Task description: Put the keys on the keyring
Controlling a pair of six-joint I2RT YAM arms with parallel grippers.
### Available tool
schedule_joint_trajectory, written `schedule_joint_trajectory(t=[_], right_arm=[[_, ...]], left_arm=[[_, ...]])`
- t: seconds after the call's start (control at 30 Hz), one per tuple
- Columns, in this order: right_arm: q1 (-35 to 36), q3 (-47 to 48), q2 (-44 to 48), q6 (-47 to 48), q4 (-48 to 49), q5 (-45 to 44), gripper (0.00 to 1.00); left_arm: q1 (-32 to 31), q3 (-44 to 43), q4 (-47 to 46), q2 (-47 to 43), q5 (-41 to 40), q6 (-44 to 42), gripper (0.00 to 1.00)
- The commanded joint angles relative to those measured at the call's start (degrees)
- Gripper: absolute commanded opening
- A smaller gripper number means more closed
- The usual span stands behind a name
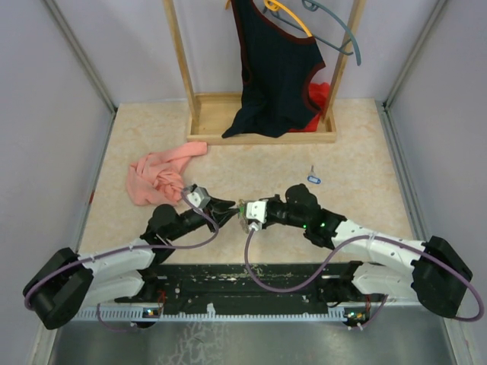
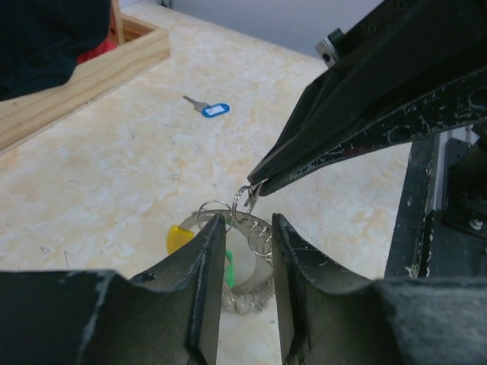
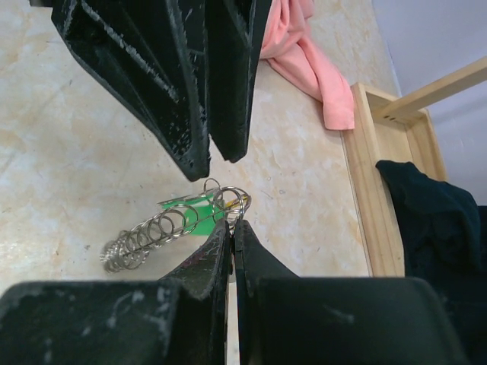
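The keyring (image 2: 247,293) is a grey wire loop strung with many small rings, with a yellow piece (image 2: 179,239), and it hangs well above the table. A green key head (image 3: 192,211) sits among the rings (image 3: 152,236). My right gripper (image 3: 233,222) is shut on one small ring at the loop's top, and its tip (image 2: 257,185) shows in the left wrist view. My left gripper (image 2: 247,220) is open just beside the loop, its jaws apart with nothing pinched. A blue-headed key (image 1: 313,180) lies alone on the table, also in the left wrist view (image 2: 214,110).
A pink cloth (image 1: 160,176) lies left of the grippers. At the back stands a wooden rack (image 1: 259,122) with a black garment (image 1: 278,68) and hangers (image 1: 335,30). Walls close in the left and right sides.
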State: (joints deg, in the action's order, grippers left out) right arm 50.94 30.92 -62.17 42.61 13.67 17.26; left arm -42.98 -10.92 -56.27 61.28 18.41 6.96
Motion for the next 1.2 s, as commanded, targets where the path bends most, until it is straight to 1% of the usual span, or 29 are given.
schedule_joint_trajectory(t=[0.0,0.07,0.23,0.33,0.5,0.77,0.87,0.93,1.0,1.07,1.1,1.17], right_arm=[[0.0,3.9,0.0,2.7,-0.4,1.6,0.00],[0.1,4.2,-0.2,3.1,-1.1,1.6,0.00],[0.1,5.2,-0.5,3.6,-3.1,2.1,0.00],[0.1,5.1,-0.3,3.6,-3.1,2.3,0.00],[0.0,5.4,-0.1,3.9,-3.4,2.3,0.00],[0.0,5.5,0.3,3.6,-3.7,2.7,0.00],[0.0,5.5,0.4,3.6,-3.7,2.8,0.00],[0.1,5.6,0.4,3.4,-3.7,3.0,0.00],[0.0,5.6,0.5,3.2,-3.9,3.1,0.00],[0.0,5.4,0.9,3.0,-3.9,2.4,0.00],[0.0,5.1,1.3,2.8,-3.8,1.8,0.00],[0.0,4.1,2.3,2.5,-3.0,0.4,0.00]], left_arm=[[0.2,-4.3,11.3,-1.0,4.9,-6.5,0.37],[0.4,-6.1,14.3,-0.3,5.9,-9.2,0.37],[1.2,-8.9,16.6,0.4,8.2,-14.5,0.39],[1.8,-11.5,20.7,1.4,9.7,-17.5,0.39],[2.1,-13.3,22.7,3.0,15.0,-19.4,0.39],[2.1,-15.5,25.0,5.3,17.6,-19.7,0.32],[2.1,-16.1,25.4,5.8,18.4,-19.5,0.28],[2.1,-16.5,25.4,6.3,18.7,-19.1,0.23],[2.1,-17.0,25.7,6.8,19.2,-19.0,0.14],[2.1,-17.5,26.7,7.1,19.1,-19.0,0.03],[2.1,-17.7,27.6,7.2,18.7,-19.0,0.01],[2.1,-18.0,29.4,6.8,17.5,-19.0,0.01]])
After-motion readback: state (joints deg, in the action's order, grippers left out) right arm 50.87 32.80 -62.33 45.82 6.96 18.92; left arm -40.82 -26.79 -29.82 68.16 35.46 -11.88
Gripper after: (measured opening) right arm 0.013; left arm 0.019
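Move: The metal ring poking from the right fingertips is about 3 cm to the left hand's right and 2 cm lower, level with it fore and aft. From the left hand, the coiled part of the keyring hangs about 2 cm back, 4 cm right and 6 cm below. The blue-tagged key lies on the table some 7 cm ahead, 24 cm right and 15 cm below. The ring is roughly 1 cm left of the right hand point, at its height. Rightward and down goes the half-open left gripper, about 3 cm across and 2 cm lower, dipping its fingertips and swinging clockwise, each by 15–20 degrees, towards the ring at the right fingertips. On arriving it shuts and pinches the ring right against those tips. The right hand keeps its closed grip, sinking about 1 cm. ##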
